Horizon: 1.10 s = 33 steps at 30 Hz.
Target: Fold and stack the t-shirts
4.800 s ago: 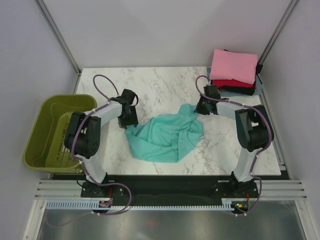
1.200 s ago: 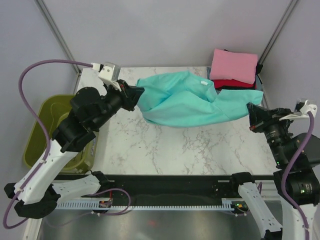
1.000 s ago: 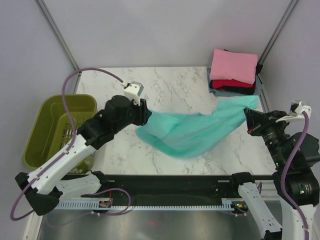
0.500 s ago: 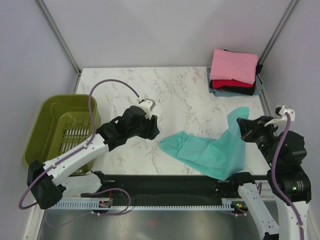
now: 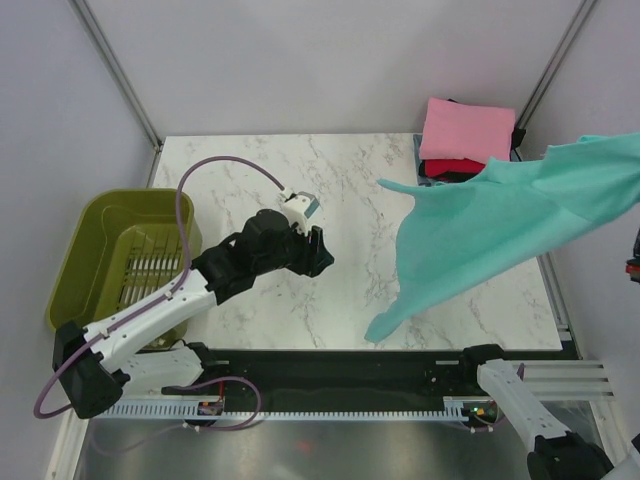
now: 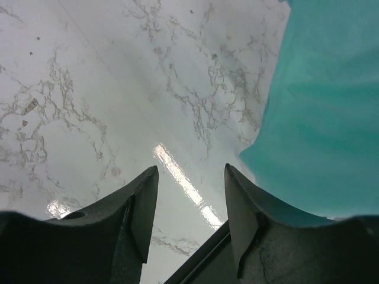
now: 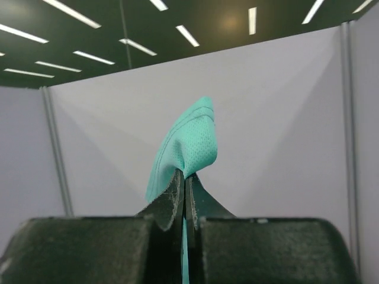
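A teal t-shirt (image 5: pixel 480 230) hangs in the air over the right side of the table, from the upper right edge of the top view down to a free corner near the front. My right gripper (image 7: pixel 185 177) is shut on its hem (image 7: pixel 190 142) and is raised out of the top view. My left gripper (image 5: pixel 318 255) is open and empty low over the middle of the table (image 5: pixel 350 170). In the left wrist view the shirt (image 6: pixel 320 118) hangs to the right of that gripper (image 6: pixel 190 177), apart from it. A folded stack sits at the back right, pink (image 5: pixel 468 130) over red (image 5: pixel 455 167).
An olive-green plastic basket (image 5: pixel 80 260) stands off the table's left edge, beside the left arm. Metal frame posts rise at the back corners. A dark rail runs along the table's front edge.
The right arm has swung up and to the right, lifting the teal shirt off the table. The left gripper, no longer holding it, has stayed near the middle.
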Available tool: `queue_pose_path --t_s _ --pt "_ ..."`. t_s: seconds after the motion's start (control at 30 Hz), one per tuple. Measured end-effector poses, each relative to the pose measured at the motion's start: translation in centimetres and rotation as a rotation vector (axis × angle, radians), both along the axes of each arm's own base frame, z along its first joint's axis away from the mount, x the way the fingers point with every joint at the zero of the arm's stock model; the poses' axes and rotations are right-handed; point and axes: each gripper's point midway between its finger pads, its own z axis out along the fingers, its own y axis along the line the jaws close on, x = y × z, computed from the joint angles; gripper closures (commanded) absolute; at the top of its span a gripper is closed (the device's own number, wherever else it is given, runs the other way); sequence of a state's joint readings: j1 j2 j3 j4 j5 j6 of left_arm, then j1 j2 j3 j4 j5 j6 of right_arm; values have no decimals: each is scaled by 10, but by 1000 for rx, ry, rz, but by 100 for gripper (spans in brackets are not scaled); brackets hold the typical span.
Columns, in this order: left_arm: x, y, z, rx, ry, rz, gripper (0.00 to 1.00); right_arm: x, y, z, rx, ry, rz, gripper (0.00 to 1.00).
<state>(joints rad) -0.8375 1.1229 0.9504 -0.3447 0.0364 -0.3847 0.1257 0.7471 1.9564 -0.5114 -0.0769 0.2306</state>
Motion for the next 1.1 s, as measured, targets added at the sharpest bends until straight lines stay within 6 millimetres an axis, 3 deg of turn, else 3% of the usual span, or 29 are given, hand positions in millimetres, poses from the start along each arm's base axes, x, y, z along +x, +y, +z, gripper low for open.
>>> queue_pose_path --t_s 0.1,0.17,0.23,0.33,0.4,0.47,0.53,0.6,0.8,1.1 --pt "-1 1 8 -20 -18 0 45 -2 -25 3 45 -15 -120 100" --pt "-1 1 11 -27 -24 1 45 22 -34 -21 63 66 -180 100" --pt "0 0 10 -32 -29 1 44 65 -45 -69 79 225 -267 100" --pt "2 -3 -1 -24 -19 -1 44 121 -61 -174 69 521 -414 100" --pt "5 -12 -21 -4 21 -16 45 141 -71 -248 38 714 -502 100" --pt "7 -25 -45 28 67 -31 45 142 -79 -295 18 845 -569 100" --pt "2 -37 -67 57 106 -57 45 137 -86 -311 24 894 -616 100" --pt "-10 -51 -86 80 141 -101 45 133 -93 -311 41 898 -654 100" --pt "-31 -91 -119 88 198 -212 46 137 -102 -315 75 914 -722 100" --pt "-45 -169 -137 15 241 -396 46 142 -105 -328 67 940 -753 100"
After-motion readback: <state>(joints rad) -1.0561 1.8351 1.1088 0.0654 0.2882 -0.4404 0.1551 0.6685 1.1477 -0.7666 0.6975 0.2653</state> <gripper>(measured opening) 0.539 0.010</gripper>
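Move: The right hand holds the teal t-shirt's right end high up; the bare near-right table is about 66 cm below, roughly 8 ahead and 7 to its left, and the folded stack some 43 ahead, 4 to the right and 62 below. From the left hand the t-shirt's hanging left hem is some 17 cm right, 4 back and 12 lower, and its near corner about 12 right, 13 back and 18 lower. The right hand, keeping its pinch on the t-shirt, whips down about 33 cm, with some 14 forward and 10 to the right, nearly all in the first half; its wrist tips from pointing upward to pointing down and swings clockwise, bringing the cloth down onto the near-right table. After a brief pause the left hand, fingers still half open, sweeps about 17 cm right and 14 down with a slight draw back, turning some 20 degrees clockwise and tipping down to come low over the t-shirt's left part; no grip yet. ##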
